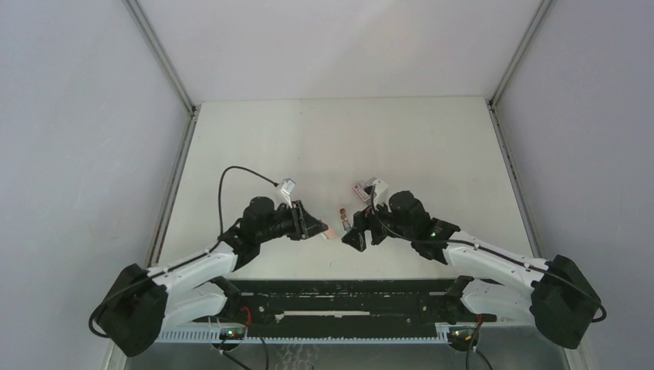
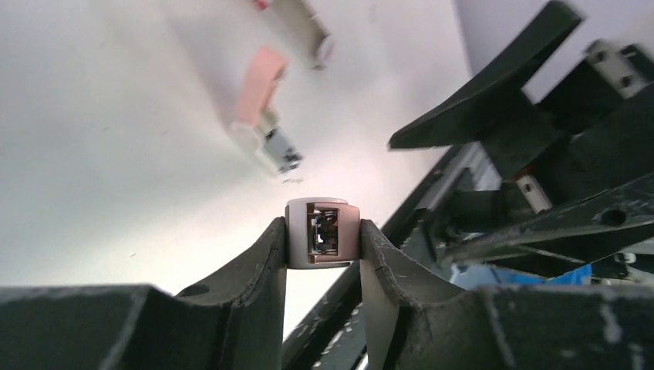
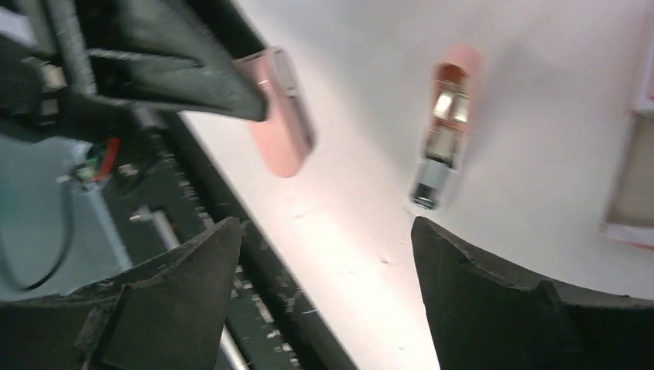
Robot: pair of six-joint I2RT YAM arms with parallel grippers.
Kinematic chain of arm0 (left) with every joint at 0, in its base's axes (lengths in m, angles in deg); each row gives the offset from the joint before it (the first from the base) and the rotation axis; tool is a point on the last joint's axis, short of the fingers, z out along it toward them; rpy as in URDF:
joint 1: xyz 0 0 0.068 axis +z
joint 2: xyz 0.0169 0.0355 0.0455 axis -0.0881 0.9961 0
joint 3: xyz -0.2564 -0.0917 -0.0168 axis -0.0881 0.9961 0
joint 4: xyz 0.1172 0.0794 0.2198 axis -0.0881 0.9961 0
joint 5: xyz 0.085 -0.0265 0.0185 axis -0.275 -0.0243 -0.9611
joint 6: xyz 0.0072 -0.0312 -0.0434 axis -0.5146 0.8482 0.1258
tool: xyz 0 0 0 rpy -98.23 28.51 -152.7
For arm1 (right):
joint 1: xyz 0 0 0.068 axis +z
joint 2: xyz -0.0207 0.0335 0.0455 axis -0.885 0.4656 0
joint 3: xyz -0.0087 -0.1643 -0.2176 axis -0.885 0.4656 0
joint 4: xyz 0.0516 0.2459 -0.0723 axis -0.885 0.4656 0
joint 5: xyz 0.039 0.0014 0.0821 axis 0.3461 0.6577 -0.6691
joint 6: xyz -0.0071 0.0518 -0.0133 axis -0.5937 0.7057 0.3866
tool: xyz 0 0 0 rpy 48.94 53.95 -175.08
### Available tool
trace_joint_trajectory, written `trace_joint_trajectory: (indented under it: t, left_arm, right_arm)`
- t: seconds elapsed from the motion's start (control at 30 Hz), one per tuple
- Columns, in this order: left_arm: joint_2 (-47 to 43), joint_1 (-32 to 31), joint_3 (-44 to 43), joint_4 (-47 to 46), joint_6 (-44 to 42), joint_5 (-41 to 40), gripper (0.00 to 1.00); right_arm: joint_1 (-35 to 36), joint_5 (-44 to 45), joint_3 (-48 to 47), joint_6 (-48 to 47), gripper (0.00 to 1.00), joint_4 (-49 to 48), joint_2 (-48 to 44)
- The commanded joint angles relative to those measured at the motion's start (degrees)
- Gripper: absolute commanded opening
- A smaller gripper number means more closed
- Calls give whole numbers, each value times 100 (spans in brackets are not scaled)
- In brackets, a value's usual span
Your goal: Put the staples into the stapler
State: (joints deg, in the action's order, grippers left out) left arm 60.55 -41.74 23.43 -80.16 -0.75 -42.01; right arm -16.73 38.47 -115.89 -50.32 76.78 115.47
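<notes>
My left gripper (image 2: 322, 243) is shut on a small pink and white stapler (image 2: 322, 233), held end-on between both fingers well above the table. The same stapler (image 3: 281, 108) shows at the upper left of the right wrist view. A second pink stapler (image 2: 262, 116) lies on the table beyond it, with a grey metal part sticking out of its near end (image 3: 446, 123). My right gripper (image 3: 328, 239) is open with nothing between its fingers, close in front of the held stapler (image 1: 328, 230). No loose staples show; only their pinkish box (image 1: 359, 190) lies beside the right wrist.
The two grippers (image 1: 348, 235) face each other near the table's middle front. The black rail of the arm bases (image 1: 347, 297) runs along the near edge, right below both grippers. The box's edge (image 3: 636, 177) is at the far right of the right wrist view.
</notes>
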Motion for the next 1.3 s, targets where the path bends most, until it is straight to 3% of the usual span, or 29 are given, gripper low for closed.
trace_joint_trajectory:
  t: [0.0, 0.23, 0.33, 0.57, 0.67, 0.87, 1.13, 1.27]
  left_arm:
    - [687, 111, -94, -72, -366, -29, 0]
    - [1413, 254, -243, 176, -631, -161, 8]
    - [1654, 363, -238, 181, -648, -188, 20]
    - [1632, 468, -196, 489, -818, -546, 59]
    - [1263, 468, -200, 797, -1014, -1010, 68]
    - [292, 469, -179, 1391, -1185, -1812, 74]
    - [-750, 469, -149, 1618, -861, -1765, 75]
    - [-1028, 465, 52, 1335, -380, -1487, 76]
  right_arm:
    - [135, 1742, -252, -142, 78, 371, 447]
    - [691, 2947, -614, -187, 73, 303, 1387]
    - [824, 3091, -790, -224, 69, 195, 1823]
    - [952, 3264, -1049, -285, 61, 127, 2522]
    - [959, 3267, -1057, -279, 58, 134, 2677]
    - [967, 3340, -1057, -220, 45, 163, 2902]
    - [961, 3179, -1027, -268, 1, 37, 2768]
    - [961, 2935, -762, -413, 0, -328, 2240]
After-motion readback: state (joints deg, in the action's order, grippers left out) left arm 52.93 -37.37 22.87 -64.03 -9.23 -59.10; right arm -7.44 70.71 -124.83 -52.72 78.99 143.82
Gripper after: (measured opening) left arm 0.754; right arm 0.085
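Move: The left gripper holds one stapler; bare table for it lies about 11 cm below and 2 cm to the left. The open stapler on the table stands roughly 8 cm ahead of the right gripper, straight in line and about 11 cm below. From there the staples box lies some 6 cm farther out and 7 cm to the right, while the held stapler hangs about 6 cm left of the right hand, 1 cm ahead. Lower the left gripper some 9 cm with its stapler, open the fingers to let go close above the table, then back off up and to the left. Meanwhile bring the right gripper down about 11 cm and 5 cm forward, rolling it about 30 degrees to point more steeply down, and close on the near end of the open stapler. ##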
